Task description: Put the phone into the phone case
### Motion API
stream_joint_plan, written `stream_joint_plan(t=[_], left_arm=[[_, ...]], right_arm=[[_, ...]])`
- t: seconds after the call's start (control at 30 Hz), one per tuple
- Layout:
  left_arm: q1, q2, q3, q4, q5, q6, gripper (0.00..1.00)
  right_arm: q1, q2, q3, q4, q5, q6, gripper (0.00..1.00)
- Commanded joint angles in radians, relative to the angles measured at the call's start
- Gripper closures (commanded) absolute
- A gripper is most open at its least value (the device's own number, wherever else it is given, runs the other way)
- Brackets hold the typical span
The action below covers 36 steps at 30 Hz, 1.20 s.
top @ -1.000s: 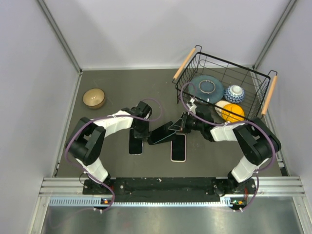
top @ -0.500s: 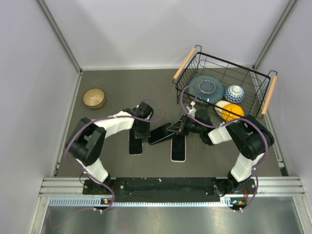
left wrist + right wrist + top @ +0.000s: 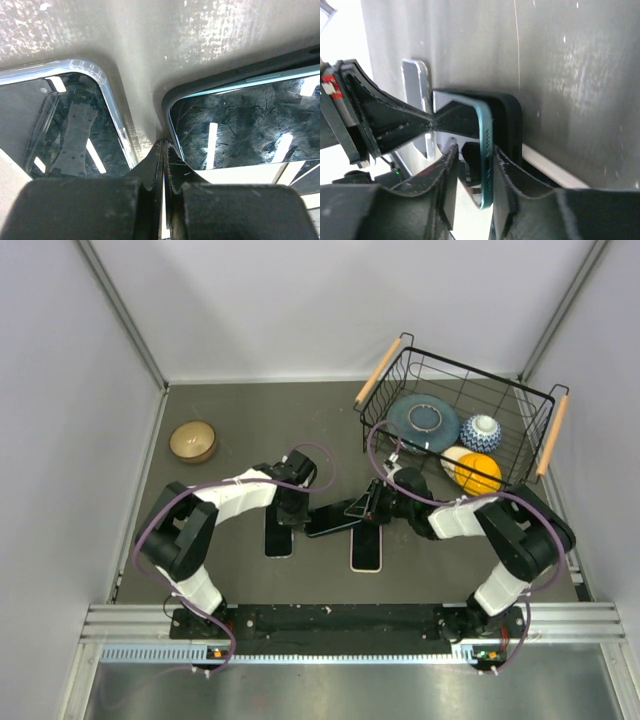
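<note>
The phone [image 3: 328, 519], teal-edged with a dark screen, lies slantwise in the dark phone case [image 3: 514, 125] between my two grippers. In the right wrist view its teal bottom edge [image 3: 486, 150] stands a little out of the case, between the parted fingers of my right gripper [image 3: 476, 150]. The right finger touches it and there is a gap at the left finger. My left gripper [image 3: 164, 146] is shut with nothing in it, its tips pressed at the near corner of the phone [image 3: 240, 125] and the case's rim [image 3: 210, 87]. From above, the left gripper [image 3: 296, 512] and right gripper [image 3: 362, 508] flank the phone.
A second phone with a clear rim [image 3: 279, 538] lies just left of the left gripper, and a third, white-edged one [image 3: 366, 545] lies below the right gripper. A wire basket [image 3: 540, 430] with bowls and an orange ball stands at the back right. A brown bowl [image 3: 193, 440] sits far left.
My right gripper's jaws have parted from their earlier grip on the phone's end. The phone and case have shifted slightly. The left gripper stays shut in nearly the same place.
</note>
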Motion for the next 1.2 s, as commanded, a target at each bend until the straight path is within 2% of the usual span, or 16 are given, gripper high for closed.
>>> stream_joint_plan(t=[0.0,0.1,0.27,0.47,0.73,0.87,1.17], left_arm=[[-0.024,-0.005,-0.015,0.037,0.023,-0.02,1.0],[-0.024,-0.025,0.005,0.017,0.014,-0.019,1.0],[-0.021,-0.05,0.05,-0.024,-0.011,-0.014,1.0],[-0.019,-0.084,0.056,-0.037,-0.026,-0.022,1.0],[-0.019,-0.102,-0.004,0.041,0.051,-0.029,1.0],[-0.018,-0.11,-0.034,0.088,0.089,-0.023,1.0],[-0.019,-0.039,-0.018,0.065,0.034,-0.016,1.0]], right_arm=[[0.026,-0.144,0.079,-0.323,0.09,-0.15,0.61],[0.024,-0.242,0.105,-0.456,0.149,-0.211,0.53],[0.014,-0.318,0.165,-0.619,0.19,-0.32,0.39],[-0.043,-0.257,0.23,-0.643,0.063,-0.426,0.31],[-0.091,-0.051,0.337,-0.635,-0.113,-0.478,0.29],[-0.1,0.014,0.346,-0.607,-0.129,-0.475,0.29],[-0.123,0.119,0.334,-0.453,-0.305,-0.46,0.32]])
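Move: The phone's middle, at its black case, lies about 7 cm to the right of the left hand and 2 cm farther out, barely below it; from the right hand it is some 5 cm left, 2 cm back and 3 cm down. The clear-cased phone lies about 7 cm to the left hand's left and 1 cm back, the white-rimmed phone 16 cm to its right and 4 cm nearer the base. The right hand, its fingers already parting at the phone's right end, spreads them wide and comes free, lifting about 5 cm while swinging right, then sinks to its starting height, slightly forward and right of where it began, its wrist rolled and turned some 20 degrees, open fingers about that end. The shut left fingers rise about 2.5 cm from the near-left corner, shift 1.5 cm right and come part-way down onto the glass there. ##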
